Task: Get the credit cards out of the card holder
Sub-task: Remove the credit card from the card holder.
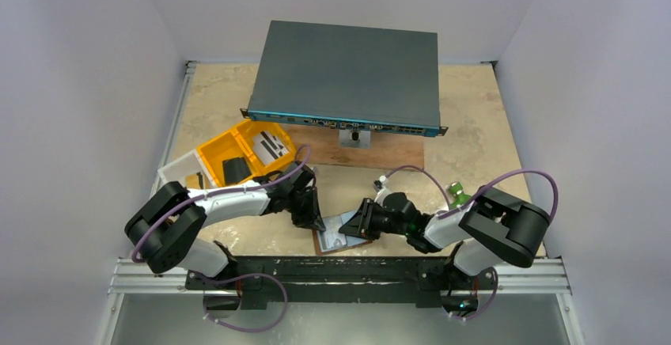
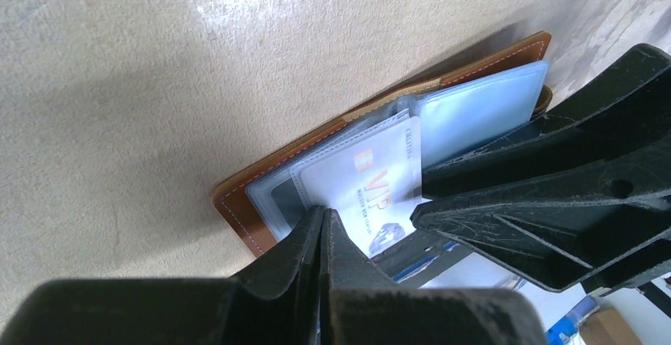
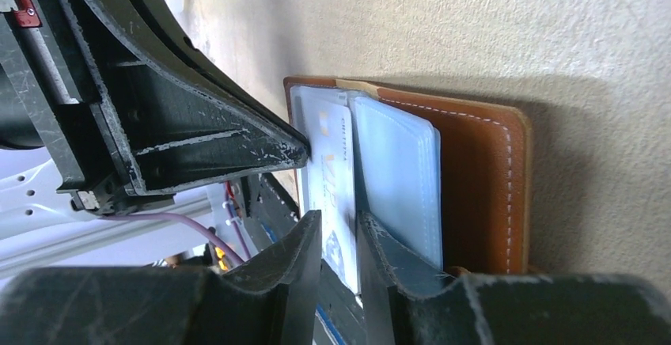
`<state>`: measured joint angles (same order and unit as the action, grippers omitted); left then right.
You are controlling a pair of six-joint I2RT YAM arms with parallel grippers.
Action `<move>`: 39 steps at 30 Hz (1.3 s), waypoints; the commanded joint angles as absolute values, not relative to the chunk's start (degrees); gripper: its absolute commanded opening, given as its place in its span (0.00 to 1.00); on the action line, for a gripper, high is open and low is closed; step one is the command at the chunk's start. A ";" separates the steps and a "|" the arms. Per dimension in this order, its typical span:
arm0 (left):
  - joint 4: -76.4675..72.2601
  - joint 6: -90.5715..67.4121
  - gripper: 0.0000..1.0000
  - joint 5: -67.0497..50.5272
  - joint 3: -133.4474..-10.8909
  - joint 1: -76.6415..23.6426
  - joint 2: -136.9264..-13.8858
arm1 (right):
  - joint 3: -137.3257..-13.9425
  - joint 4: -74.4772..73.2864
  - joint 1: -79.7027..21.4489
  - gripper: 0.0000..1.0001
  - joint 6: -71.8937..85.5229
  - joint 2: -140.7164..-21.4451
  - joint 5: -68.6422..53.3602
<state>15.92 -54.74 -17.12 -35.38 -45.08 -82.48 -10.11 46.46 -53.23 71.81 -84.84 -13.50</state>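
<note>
The brown leather card holder (image 1: 332,240) lies open near the table's front edge, its pale blue clear pockets (image 3: 399,179) turned up. A white credit card (image 2: 368,175) printed VIP sticks out of one pocket. My left gripper (image 2: 324,215) is shut with nothing between its tips, which press on the pocket beside that card. My right gripper (image 3: 340,230) comes in from the other side, its jaws a narrow gap apart over the card's (image 3: 328,163) free end. Whether they touch the card I cannot tell.
A yellow tray (image 1: 212,152) at the left holds a black card (image 1: 235,169) and a white striped card (image 1: 272,146), with a clear box (image 1: 178,172) beside it. A network switch (image 1: 348,76) sits on a wooden board (image 1: 388,152) behind. A green object (image 1: 456,195) lies near the right arm.
</note>
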 commanded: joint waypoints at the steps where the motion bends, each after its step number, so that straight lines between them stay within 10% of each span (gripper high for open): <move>1: 20.97 -52.43 0.00 -8.60 -33.49 -45.28 -85.50 | -8.97 52.99 -52.88 0.22 73.34 -86.43 -15.70; 17: 22.29 -51.02 0.00 -8.12 -31.99 -42.58 -84.90 | -5.48 58.25 -52.12 0.00 76.79 -88.94 -14.47; 39: 23.84 -48.61 0.00 -7.24 -32.43 -40.72 -84.65 | -6.06 37.80 -51.81 0.00 74.10 -75.62 -6.29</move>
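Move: The credit card stands half upright in its clear sleeve between the hands. Its middle is about 3 cm left, 2 cm ahead and 1 cm below the right hand, whose parted fingertips are at its right edge. The other clear sleeves stand some 2 cm to that hand's right, level with it; the yellow tray is about 24 cm left and 20 cm ahead. From the left hand, the card's middle is roughly 3 cm right, 1 cm ahead and 1 cm down. Close the right fingers fully on the credit card's right edge while dipping and easing back slightly, then, with the edge pinched, draw the card right, about 2.5 cm in all, turning a little clockwise. Keep the shut left fingertips on the sleeve at the card's left, sliding them some 1.5 cm left and forward. ##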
